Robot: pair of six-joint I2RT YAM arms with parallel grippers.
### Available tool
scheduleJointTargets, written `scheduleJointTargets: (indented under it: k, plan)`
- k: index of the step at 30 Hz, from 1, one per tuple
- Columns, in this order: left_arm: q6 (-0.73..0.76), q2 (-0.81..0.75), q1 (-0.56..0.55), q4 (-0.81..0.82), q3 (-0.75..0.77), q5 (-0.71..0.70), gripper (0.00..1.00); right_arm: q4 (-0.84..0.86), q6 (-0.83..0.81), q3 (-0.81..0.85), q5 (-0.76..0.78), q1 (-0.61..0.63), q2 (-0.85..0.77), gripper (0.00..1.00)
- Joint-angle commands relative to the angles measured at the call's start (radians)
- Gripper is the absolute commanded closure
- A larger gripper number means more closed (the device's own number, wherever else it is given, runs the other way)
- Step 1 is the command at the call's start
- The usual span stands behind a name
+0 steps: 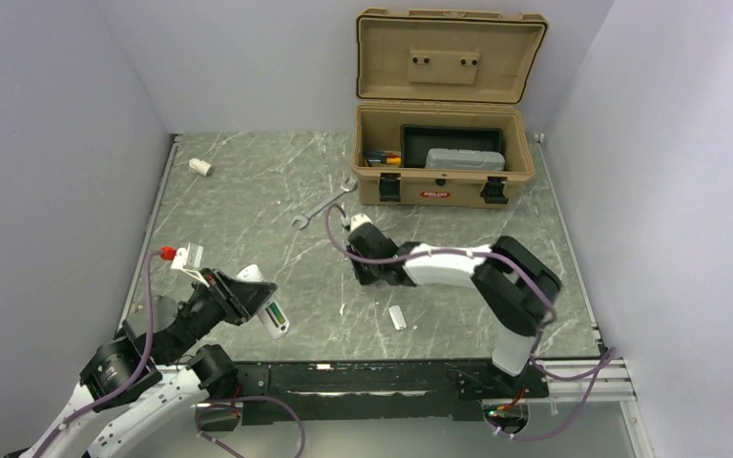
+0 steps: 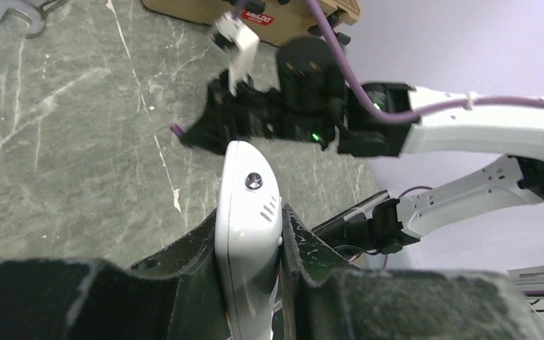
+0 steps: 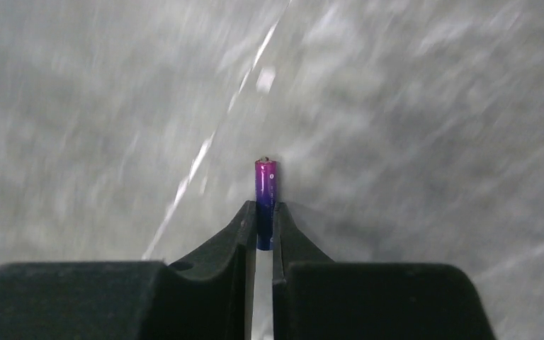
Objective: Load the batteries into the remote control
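Note:
My left gripper [image 2: 251,216] is shut on the white remote control [image 2: 246,177], holding it by its long sides above the table's near left. In the top view the remote control [image 1: 274,320] sticks out of my left gripper [image 1: 253,298], and a green strip shows on its upturned face. My right gripper [image 3: 265,207] is shut on a slim purple-and-blue battery [image 3: 265,180], whose tip pokes out past the fingertips. The right gripper [image 1: 366,274] sits low over the table's middle. From the left wrist view the battery's purple tip [image 2: 177,130] shows at the right gripper's end.
A small flat white piece [image 1: 397,318] lies on the table near the front. A silver wrench [image 1: 323,207] lies mid-table and a stubby white cylinder [image 1: 199,166] at the back left. An open tan toolbox [image 1: 444,186] stands at the back.

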Motion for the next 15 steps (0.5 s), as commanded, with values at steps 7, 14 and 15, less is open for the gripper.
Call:
scheduleJointTargets:
  k: [7,14,15]
  plan:
    - [-0.030,0.030,0.002,0.110,-0.050,0.045,1.00,0.162,-0.095,-0.418,-0.165,0.168,-0.547,1.00]
    - [-0.063,-0.036,0.002,0.241,-0.139,0.080,1.00,0.354,-0.094,-0.669,-0.281,0.175,-0.800,1.00]
    - [-0.065,-0.035,0.003,0.234,-0.141,0.077,1.00,0.353,-0.085,-0.680,-0.274,0.174,-0.808,1.00]
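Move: The right hand holds the purple battery just above the table. From it, the left hand's remote control is about 16 cm back, 15 cm to the left and some 24 cm higher. The battery cover lies on the table about 8 cm back and 8 cm to the right, and the wrench's middle about 21 cm ahead and 7 cm left. From the left hand, the battery is roughly 16 cm ahead, 17 cm right and 25 cm below. Keeping its pinch on the purple battery, the right hand sweeps quickly back by about 14 cm, first low over the table past the left side of the battery cover, then also rising some 7 cm towards the remote's height, while the wrist turns counter-clockwise and its left side rolls up, about 30 degrees in all. The left hand keeps its grip on the remote and brings it a few centimetres down and to the right to meet the battery, its open compartment still turned up. ##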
